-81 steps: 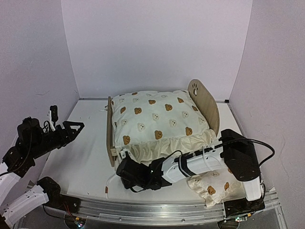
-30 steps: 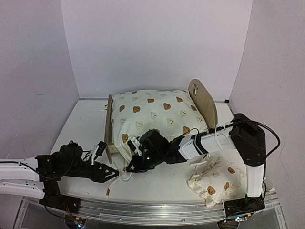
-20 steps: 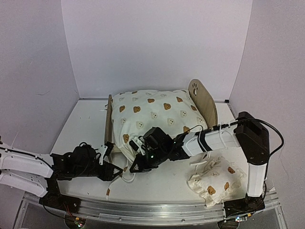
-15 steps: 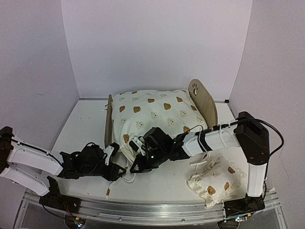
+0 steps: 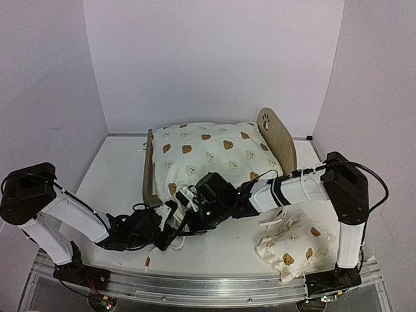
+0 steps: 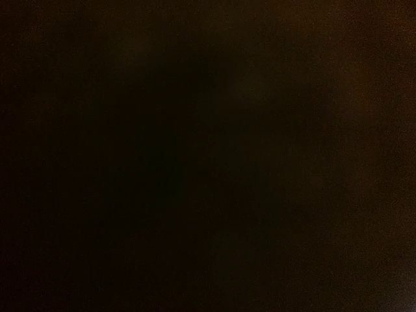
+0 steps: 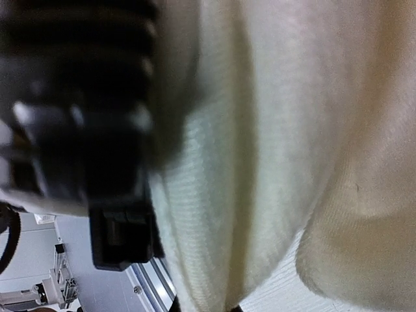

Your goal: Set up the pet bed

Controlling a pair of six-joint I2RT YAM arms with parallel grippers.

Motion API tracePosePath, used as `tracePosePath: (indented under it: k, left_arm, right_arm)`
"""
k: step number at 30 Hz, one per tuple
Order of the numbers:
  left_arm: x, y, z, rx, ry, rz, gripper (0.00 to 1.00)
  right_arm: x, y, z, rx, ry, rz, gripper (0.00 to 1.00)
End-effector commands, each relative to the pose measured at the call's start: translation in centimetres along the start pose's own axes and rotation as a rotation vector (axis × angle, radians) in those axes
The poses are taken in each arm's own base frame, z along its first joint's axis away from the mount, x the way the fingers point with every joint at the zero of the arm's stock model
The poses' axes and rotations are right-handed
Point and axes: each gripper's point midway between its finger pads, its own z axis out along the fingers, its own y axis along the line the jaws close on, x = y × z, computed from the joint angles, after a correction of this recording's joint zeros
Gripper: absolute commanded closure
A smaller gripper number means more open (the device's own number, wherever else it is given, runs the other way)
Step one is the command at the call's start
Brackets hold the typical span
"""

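Observation:
The pet bed stands mid-table, its paw-print headboard at the right and its low footboard at the left. A cream bear-print cushion covers it. My right gripper is at the cushion's near-left corner, shut on the cream fabric, which fills the right wrist view. My left gripper reaches in low from the left, its tips tucked under that same corner right beside the right gripper. The left wrist view is black, so its jaws are hidden.
A small bear-print pillow lies at the near right by the right arm's base. A loose cream tie trails on the table below the grippers. A blurred black body sits close at the left of the right wrist view.
My left arm has come in from the left and down to the table, and its gripper has gone under the cushion's near-left corner. The right gripper has turned and shut on the fabric at that corner, shifting only a little.

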Motion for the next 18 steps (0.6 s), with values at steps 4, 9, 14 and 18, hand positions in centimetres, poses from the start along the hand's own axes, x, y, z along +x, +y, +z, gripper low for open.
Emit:
tracePosePath:
  k: [4,9,14,18]
  left_arm:
    - [-4.9,0.9,-2.2,-0.106,-0.184,0.086,0.98]
    - [-12.3,1.7,-8.9,-0.198,-0.271,0.149,1.00]
    - [-16.9,2.8,-12.2,-0.289,-0.293,0.266,1.00]
    - [-20.3,3.1,-13.7,-0.366,-0.327,0.377,1.00]
  right_arm:
    - [-0.3,2.5,-2.1,-0.044,-0.022,-0.036,1.00]
    - [0.1,2.4,-1.6,-0.033,-0.013,-0.043,1.00]
    - [-0.1,3.5,-0.9,-0.052,-0.022,-0.064,1.00]
    - [-0.6,2.9,-1.2,-0.017,-0.064,-0.035,1.00]
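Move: The white tie that the left fingers are closing on lies practically between their tips, about 1 cm below, with its loose tail some 5 cm back and 7 cm left on the table. The right gripper, already clamping cloth, is roughly 3 cm ahead, 3 cm right and 4 cm above; the bed frame's near left corner is about 12 cm ahead and 6 cm left. From the right hand, the tie to be gripped is some 3 cm back, 2 cm left and 6 cm down. The left fingers finish shutting and pinch the tie just above the table, then haul it steeply up, a good 20 cm, drifting about 4 cm forward towards the bed's near left corner while the fingers tip upward by some 25 degrees. The right gripper keeps its clamp on the cloth beside it, almost still. ##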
